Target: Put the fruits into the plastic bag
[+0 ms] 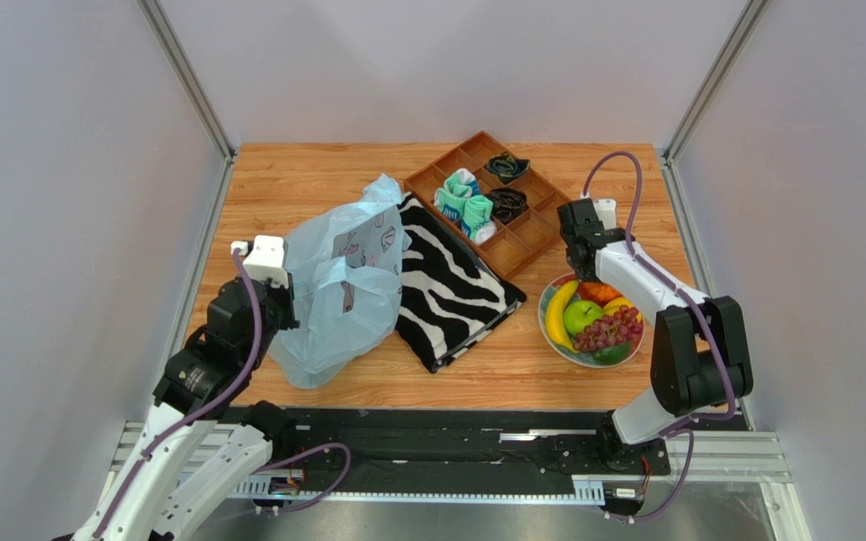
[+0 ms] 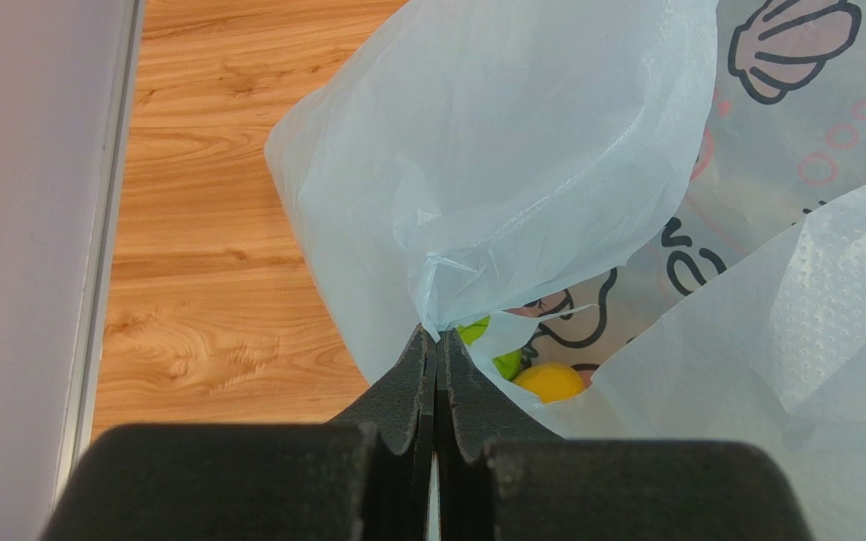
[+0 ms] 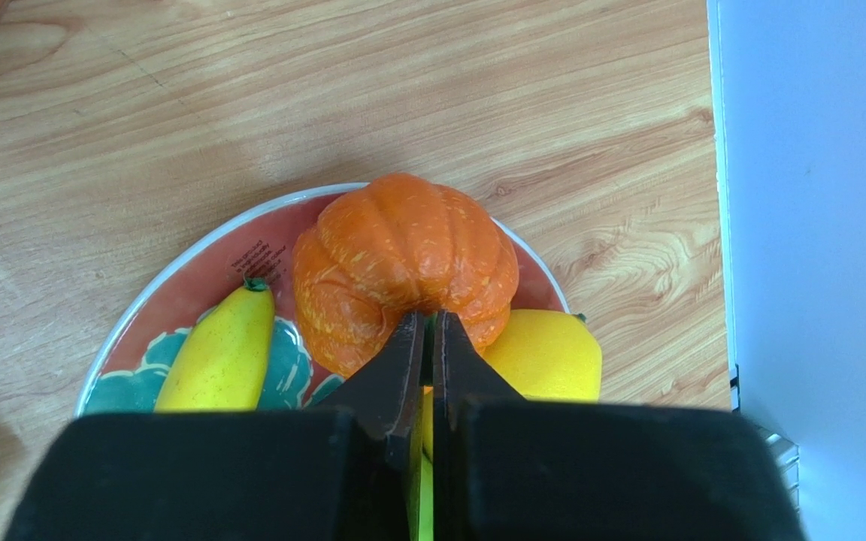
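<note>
The light-blue plastic bag (image 1: 342, 287) stands at the left, and my left gripper (image 2: 438, 338) is shut on a pinch of its rim (image 2: 517, 169). Inside it, a yellow fruit (image 2: 551, 381) and something green (image 2: 477, 330) show. On the patterned plate (image 1: 551, 338) at the right lie a banana (image 3: 220, 349), a green apple (image 1: 581, 317), grapes (image 1: 609, 331), a lemon (image 3: 545, 355), a dark green fruit (image 1: 612, 353) and an orange ribbed fruit (image 3: 404, 265). My right gripper (image 3: 429, 321) is shut at the orange fruit's top dimple, a green sliver between its tips.
A zebra-striped cloth (image 1: 449, 287) lies between the bag and the plate. Behind it stands a wooden divided tray (image 1: 494, 203) with teal-and-white socks (image 1: 462, 201) and dark items. Grey walls enclose the table on three sides.
</note>
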Tool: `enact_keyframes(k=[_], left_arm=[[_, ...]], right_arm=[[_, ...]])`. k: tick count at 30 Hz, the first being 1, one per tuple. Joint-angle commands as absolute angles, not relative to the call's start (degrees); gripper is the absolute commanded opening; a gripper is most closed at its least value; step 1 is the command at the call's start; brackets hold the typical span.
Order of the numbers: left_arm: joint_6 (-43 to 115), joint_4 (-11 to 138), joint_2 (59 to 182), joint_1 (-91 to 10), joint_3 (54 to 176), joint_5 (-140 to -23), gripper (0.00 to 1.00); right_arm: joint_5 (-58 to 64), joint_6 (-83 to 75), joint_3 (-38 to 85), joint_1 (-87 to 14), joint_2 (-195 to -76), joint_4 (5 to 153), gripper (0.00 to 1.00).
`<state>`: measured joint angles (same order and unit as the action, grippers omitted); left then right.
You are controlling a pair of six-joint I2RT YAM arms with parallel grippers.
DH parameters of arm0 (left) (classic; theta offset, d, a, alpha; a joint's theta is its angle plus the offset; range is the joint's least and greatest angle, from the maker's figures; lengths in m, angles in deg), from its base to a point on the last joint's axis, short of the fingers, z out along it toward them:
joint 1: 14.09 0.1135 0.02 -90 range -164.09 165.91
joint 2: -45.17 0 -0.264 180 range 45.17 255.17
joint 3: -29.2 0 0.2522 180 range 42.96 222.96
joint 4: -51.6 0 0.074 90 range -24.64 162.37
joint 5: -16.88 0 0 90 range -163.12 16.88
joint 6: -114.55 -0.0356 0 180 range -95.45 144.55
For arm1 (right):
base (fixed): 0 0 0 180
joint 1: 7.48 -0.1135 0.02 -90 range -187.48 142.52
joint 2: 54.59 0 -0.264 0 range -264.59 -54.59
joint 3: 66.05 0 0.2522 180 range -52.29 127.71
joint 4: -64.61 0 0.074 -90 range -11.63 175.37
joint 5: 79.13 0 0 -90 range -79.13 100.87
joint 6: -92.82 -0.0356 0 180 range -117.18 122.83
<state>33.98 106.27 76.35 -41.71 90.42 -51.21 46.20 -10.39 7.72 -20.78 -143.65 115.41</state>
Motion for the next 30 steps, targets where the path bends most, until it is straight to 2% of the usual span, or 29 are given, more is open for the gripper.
enact_keyframes(k=[1,12,15,19,22,24,30], left_arm=[[32.55,105.0,76.37,-41.78,91.47,-51.33,0.0],[32.46,104.65,75.76,-41.78,91.3,-53.08,0.0],[32.37,104.39,75.58,-41.78,91.21,-53.7,0.0],[32.2,104.3,75.49,-41.78,91.21,-54.23,0.0],[32.2,104.04,75.41,-41.78,91.21,-54.58,0.0],[32.2,104.12,75.41,-41.78,91.21,-54.67,0.0],[32.02,104.04,75.23,-41.77,91.12,-54.93,0.0]], right_arm=[[45.77,-10.8,9.32,-20.67,-138.37,115.63,0.0],[40.32,-11.24,8.53,-21.81,-122.99,113.01,0.0],[34.54,-12.2,7.48,-23.3,-116.5,109.24,0.0],[15.25,-16.76,4.32,-24.27,-110.94,99.4,0.0],[3.1,-22.3,3.87,-26.1,-112.32,92.36,0.0],[-0.28,-24.41,4.66,-28.04,-114.43,89.02,0.0],[0.94,-22.75,12.04,-41.12,-124.37,87.34,0.0]])
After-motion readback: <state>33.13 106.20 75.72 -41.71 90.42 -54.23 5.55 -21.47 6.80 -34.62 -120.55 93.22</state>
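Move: The right hand already has its fingers shut on the orange pumpkin in the bowl. From it the plastic bag's middle lies about 48 cm left, 2 cm ahead and roughly level. The zebra cloth lies 28 cm left, 2 cm ahead; the wooden tray 22 cm left, 18 cm ahead; both some 5 cm lower. From the left hand, still gripping its rim, the bag's middle is about 11 cm ahead, 10 right and 10 below. Right hand lifts the pumpkin about 17 cm, then sweeps it some 22 cm left towards the bag, wrist tilting up. ##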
